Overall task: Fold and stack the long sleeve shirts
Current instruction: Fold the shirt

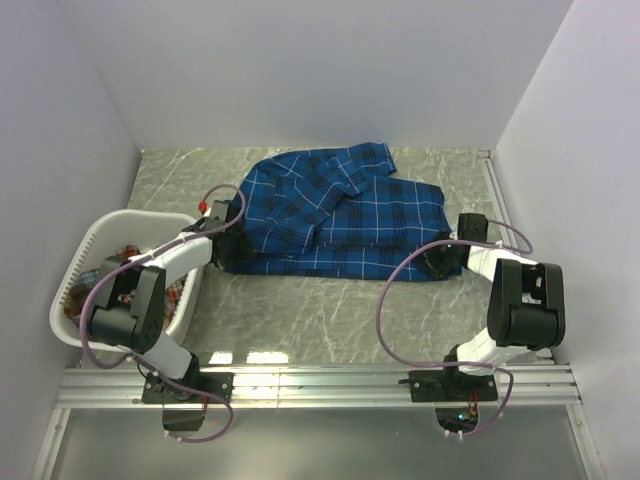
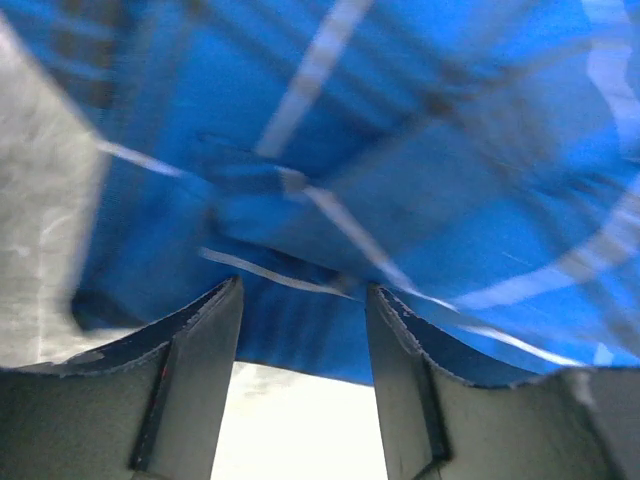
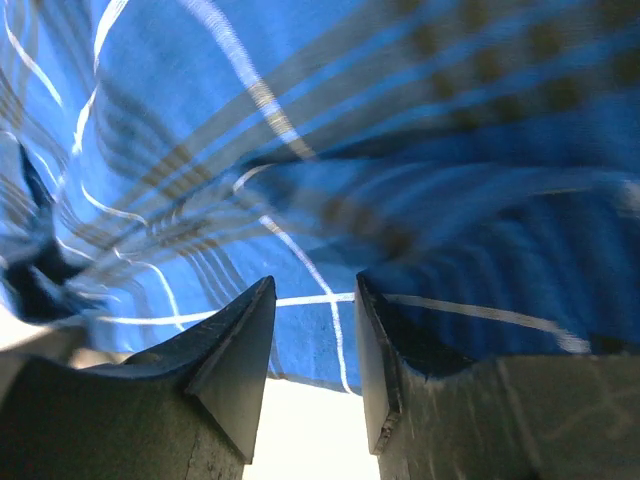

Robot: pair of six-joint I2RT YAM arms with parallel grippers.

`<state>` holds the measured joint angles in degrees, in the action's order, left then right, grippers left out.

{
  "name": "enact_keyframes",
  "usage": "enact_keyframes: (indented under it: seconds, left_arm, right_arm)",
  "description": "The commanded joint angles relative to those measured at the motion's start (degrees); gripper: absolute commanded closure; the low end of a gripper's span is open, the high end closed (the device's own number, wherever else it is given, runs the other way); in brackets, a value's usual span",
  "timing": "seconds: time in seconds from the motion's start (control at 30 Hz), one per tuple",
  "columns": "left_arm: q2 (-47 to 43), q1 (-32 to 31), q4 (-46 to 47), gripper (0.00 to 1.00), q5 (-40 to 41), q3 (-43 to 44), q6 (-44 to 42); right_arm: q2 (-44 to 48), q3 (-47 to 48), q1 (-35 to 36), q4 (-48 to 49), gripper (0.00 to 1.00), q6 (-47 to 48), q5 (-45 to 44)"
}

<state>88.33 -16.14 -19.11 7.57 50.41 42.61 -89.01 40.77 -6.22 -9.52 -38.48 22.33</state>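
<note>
A royal blue plaid long sleeve shirt (image 1: 335, 215) lies partly folded on the grey marbled table. My left gripper (image 1: 228, 252) sits at its near left edge and my right gripper (image 1: 432, 262) at its near right corner. In the left wrist view the left gripper (image 2: 303, 285) has its jaws apart, with the blue hem (image 2: 300, 330) lying across the gap at the tips. The right gripper (image 3: 314, 282) also stands open, its tips over the shirt's edge (image 3: 320, 330). Some red-orange plaid cloth (image 1: 178, 296) shows inside the basket.
A white plastic laundry basket (image 1: 130, 216) stands at the left, close beside the left arm. White walls close off the left, back and right of the table. The aluminium rail (image 1: 320, 385) carrying both arm bases runs along the near edge.
</note>
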Motion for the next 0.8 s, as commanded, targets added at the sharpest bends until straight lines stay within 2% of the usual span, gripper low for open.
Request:
enact_keyframes:
  seconds: [0.0, 0.17, 0.4, 0.63, 0.77]
  left_arm:
    - [1.40, 2.86, 0.13, 0.43, 0.60, -1.89, 2.74]
    - [1.40, 7.61, 0.66, 0.44, -0.54, -3.66, 2.83]
    - [2.02, 7.79, 0.92, 0.40, -2.82, -1.99, 1.78]
    - [-1.31, 7.79, 1.62, 0.26, -3.97, -0.84, 0.46]
    - [-2.73, 7.79, 5.48, 0.18, -5.19, -1.11, -1.82]
  right_arm:
    - [-0.63, -1.05, -3.70, 0.73, 0.55, -2.03, -1.76]
    - [-1.95, 0.44, -4.94, -1.29, 0.55, -2.48, -5.71]
    - [0.06, 3.87, -6.26, -5.77, 0.55, -2.30, -13.35]
    - [6.38, 7.30, -4.86, -8.85, 0.53, 1.56, -19.33]
    - [9.03, 7.57, -2.22, -9.12, 0.50, 3.84, -19.95]
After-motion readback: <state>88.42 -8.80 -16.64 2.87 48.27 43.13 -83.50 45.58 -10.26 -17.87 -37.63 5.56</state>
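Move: From the left gripper, the folded shirt's near left corner lies about 4 cm left, 2 cm back and 3 cm below. The folded sleeve is some 15 cm right and 6 cm ahead, the basket's middle roughly 27 cm left and 5 cm back. From the right gripper, the shirt's near right corner lies about 7 cm right and 2 cm back, just below; its far right corner is 20 cm straight ahead. Draw the right gripper, already low on the cloth and half open, about 7 cm right along the near fold towards the right corner, then lift it a couple of centimetres, tilting its left side down. Meanwhile sink the left gripper 2 cm onto the cloth and slide it 3 to 4 cm left towards the left corner, then open its fingers wider and begin to rise. ##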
